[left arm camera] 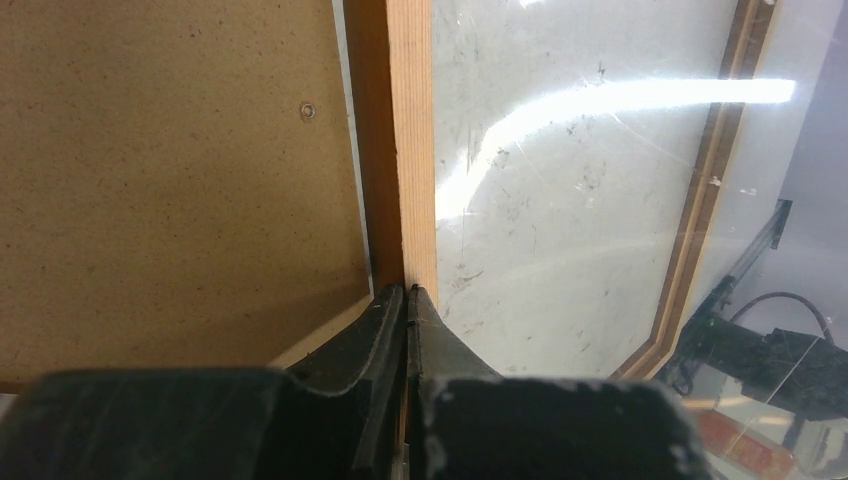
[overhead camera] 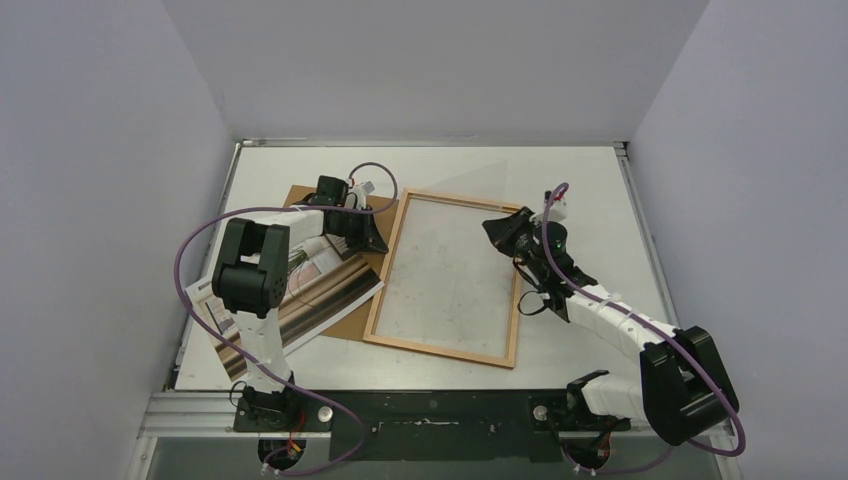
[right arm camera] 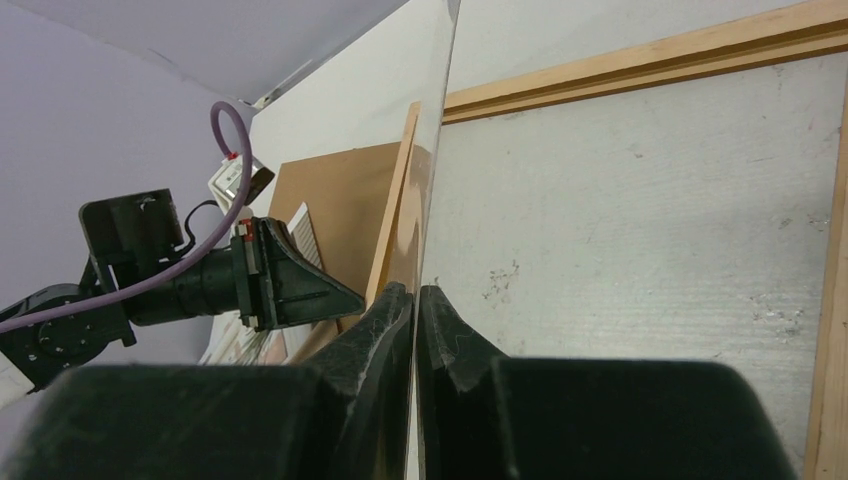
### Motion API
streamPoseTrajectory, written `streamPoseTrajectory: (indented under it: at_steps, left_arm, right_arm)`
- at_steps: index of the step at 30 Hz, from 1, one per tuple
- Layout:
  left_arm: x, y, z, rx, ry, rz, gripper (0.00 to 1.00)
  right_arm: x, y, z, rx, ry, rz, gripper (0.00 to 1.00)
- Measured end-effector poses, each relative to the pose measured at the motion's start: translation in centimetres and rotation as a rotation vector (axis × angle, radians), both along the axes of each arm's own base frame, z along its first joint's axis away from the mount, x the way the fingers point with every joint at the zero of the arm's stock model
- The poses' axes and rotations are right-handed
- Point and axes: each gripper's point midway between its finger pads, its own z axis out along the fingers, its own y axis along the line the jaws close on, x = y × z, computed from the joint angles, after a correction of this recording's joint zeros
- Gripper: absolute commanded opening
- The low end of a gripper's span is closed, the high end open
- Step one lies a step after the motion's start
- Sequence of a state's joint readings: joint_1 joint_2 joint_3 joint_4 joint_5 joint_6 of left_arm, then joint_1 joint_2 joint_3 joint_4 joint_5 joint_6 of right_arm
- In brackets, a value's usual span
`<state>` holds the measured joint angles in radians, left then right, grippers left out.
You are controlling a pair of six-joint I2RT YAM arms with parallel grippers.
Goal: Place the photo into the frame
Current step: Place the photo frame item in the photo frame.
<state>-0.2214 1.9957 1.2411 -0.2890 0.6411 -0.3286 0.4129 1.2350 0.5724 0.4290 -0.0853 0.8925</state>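
Observation:
The frame (overhead camera: 390, 272) lies flat mid-table, its light wood rails (left arm camera: 410, 150) around a bare opening. My left gripper (overhead camera: 376, 242) is shut, its tips (left arm camera: 411, 290) down on the frame's left rail, with nothing seen between them. My right gripper (overhead camera: 503, 232) is shut on the clear pane (right arm camera: 432, 150), which runs edge-on from between its jaws (right arm camera: 416, 290) and stands tilted up over the frame (overhead camera: 475, 180). The photo (overhead camera: 330, 290), striped beige and brown, lies face up left of the frame, partly under the left arm.
A brown fibreboard backing sheet (overhead camera: 352, 322) lies under the photo and against the frame's left rail (left arm camera: 170, 170). Grey walls close in the table on the left, back and right. The arm bases sit at the near edge.

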Motion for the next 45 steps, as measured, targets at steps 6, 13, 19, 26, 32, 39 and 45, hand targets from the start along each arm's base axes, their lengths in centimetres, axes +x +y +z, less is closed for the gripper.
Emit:
streamPoseTrajectory:
  at_steps: [6, 13, 19, 26, 32, 39, 45]
  left_arm:
    - [0.0, 0.0, 0.0, 0.002, -0.003, -0.004, 0.0]
    - [0.1, 0.1, 0.0, 0.007, -0.012, -0.011, 0.0]
    - [0.1, 0.1, 0.0, 0.008, -0.012, -0.012, 0.0]
    - [-0.1, 0.1, 0.0, 0.007, -0.005, -0.014, 0.0]
    - [-0.2, 0.1, 0.0, 0.006, 0.001, -0.015, 0.0]
    - [-0.2, 0.0, 0.0, 0.005, 0.004, -0.016, 0.0]
    - [-0.3, 0.0, 0.0, 0.002, 0.006, -0.017, 0.0]
  right_arm:
    - [0.1, -0.5, -1.2, -0.047, 0.022, -0.018, 0.06]
    - [0.3, -0.8, -2.1, -0.075, 0.036, -0.03, 0.08]
    - [0.5, -1.0, -2.8, -0.089, 0.048, -0.042, 0.18]
    - [0.4, -1.5, -5.3, -0.148, 0.112, -0.05, 0.4]
    - [0.3, -1.7, -7.0, -0.225, 0.173, -0.05, 0.68]
    - [0.4, -1.3, -7.3, -0.328, 0.211, -0.041, 0.88]
    - [0.6, -1.1, -7.3, -0.423, 0.234, -0.046, 0.96]
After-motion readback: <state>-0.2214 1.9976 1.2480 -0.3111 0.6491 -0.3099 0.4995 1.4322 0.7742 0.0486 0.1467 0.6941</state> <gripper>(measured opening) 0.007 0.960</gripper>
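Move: The clear sheet pinched in the right hand is meant for the photo frame, whose middle lies about 9 cm left, 2 cm back and 16 cm below that hand; the frame's right bar is some 6 cm right of the hand and 4 cm back. The left hand is on the left bar: from it the frame's middle is roughly 14 cm right and 5 cm back, the brown board's about 9 cm left and 2 cm back. The clear sheet's raised right edge is lowered towards the frame by the right hand, which sinks about 7.5 cm nearly straight down. Halfway down its fingers begin to open, ending almost fully wide and letting go of the sheet, while the wrist rolls and tips its fingers down some 25 degrees. The left hand keeps its shut fingertips on the left bar. ##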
